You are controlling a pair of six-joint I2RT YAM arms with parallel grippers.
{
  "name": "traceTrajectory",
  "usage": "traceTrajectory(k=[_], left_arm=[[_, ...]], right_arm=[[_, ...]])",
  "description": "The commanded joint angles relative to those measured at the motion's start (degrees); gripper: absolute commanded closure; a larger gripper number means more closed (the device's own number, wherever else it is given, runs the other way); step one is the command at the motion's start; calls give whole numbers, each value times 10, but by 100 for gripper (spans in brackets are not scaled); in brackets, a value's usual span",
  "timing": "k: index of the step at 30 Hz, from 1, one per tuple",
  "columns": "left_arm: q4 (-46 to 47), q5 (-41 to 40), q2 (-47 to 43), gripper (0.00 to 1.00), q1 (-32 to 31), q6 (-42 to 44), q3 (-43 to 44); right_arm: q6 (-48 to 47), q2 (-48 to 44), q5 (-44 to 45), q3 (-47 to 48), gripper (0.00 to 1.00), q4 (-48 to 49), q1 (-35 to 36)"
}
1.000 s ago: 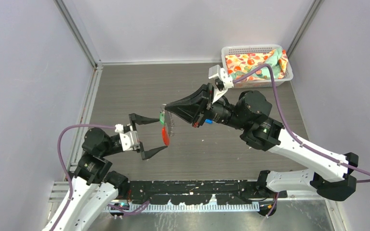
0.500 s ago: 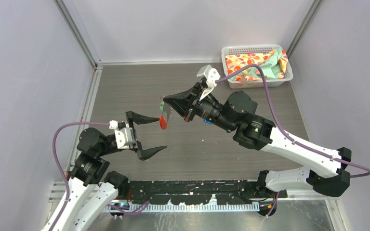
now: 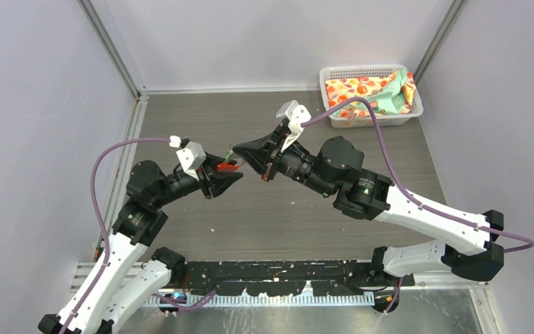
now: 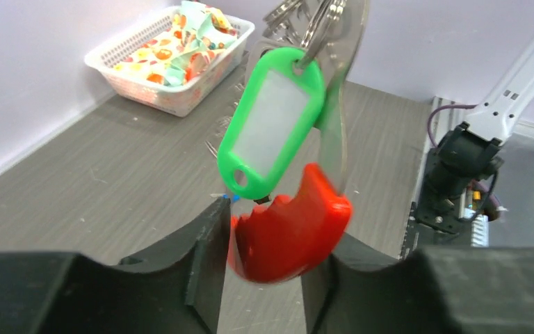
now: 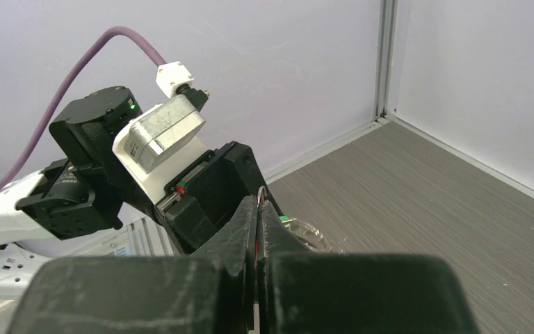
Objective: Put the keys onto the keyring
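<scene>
The keyring hangs in the air between the two arms: a thin wire ring [image 4: 314, 24] with a red-handled metal blade [image 4: 292, 233] [image 3: 228, 165]. My right gripper [image 3: 237, 148] [image 5: 259, 202] is shut on the wire, which pokes out at its tips. A green key [image 4: 271, 132] [image 3: 231, 152] tag with a white window hangs on the ring; silver keys hang beside it. My left gripper [image 3: 229, 171] [image 4: 271, 233] is closing in on the red handle, a finger on each side. A small blue bit [image 4: 232, 198] peeks past the left fingertip; I cannot tell what it is.
A white basket [image 3: 334, 73] [image 4: 131, 50] with patterned cloth stands at the back right corner. Walls close in on three sides. The right arm's base [image 4: 459, 153] sits at the near edge, and purple cables loop over both arms.
My left arm moved toward the back to the keyring, and its jaws narrowed from wide open onto the red handle. The right gripper sank a little with the ring.
</scene>
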Motion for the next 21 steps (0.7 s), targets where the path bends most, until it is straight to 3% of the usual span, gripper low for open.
traceTrajectory(k=[1,4,6,8,10,11,15,16,21], left_arm=[[6,-29,-20,66,-2,-2,24],[7,-30,-28,80,-2,-5,16],[1,-40,-30,98,-2,-7,16],[-1,-52,-30,99,-2,-10,18],[-4,-56,-27,99,-2,-19,28],[-8,-54,-22,100,-2,-28,36],[1,-11,-6,100,-1,-85,46],[12,6,-1,100,-1,-113,45],[36,81,22,100,-1,-173,58]], right_arm=[[-4,-11,17,18,99,35,5],[2,-10,6,17,99,34,4],[5,-12,-2,16,95,30,5],[6,-21,-5,13,85,23,4],[6,-35,-7,12,69,5,4],[5,-44,-6,12,55,-11,3],[6,-73,-39,16,20,-115,-13],[7,-79,-61,15,2,-138,-23],[35,-125,-163,-32,0,-175,-77]])
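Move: The keyring's red handle already sits between the left hand's half-open fingers, about 1 cm above their middle and level with them otherwise. The green tag hangs some 6 cm above that hand and 1 cm ahead; the blue tag lies on the table about 12 cm ahead, 15 cm to the right and 33 cm down. From the right hand, shut on the keyring's metal part, the red handle lies roughly 11 cm straight below and 1 cm to the left. The keyring's red handle is pinched as the left fingers close from half open, that hand nearly in place. Only then do the right fingers let go of the metal part, opening wide while that hand draws off about 5 cm to the right and a little back; late on, the left wrist rolls some 10 degrees, forward side down. ##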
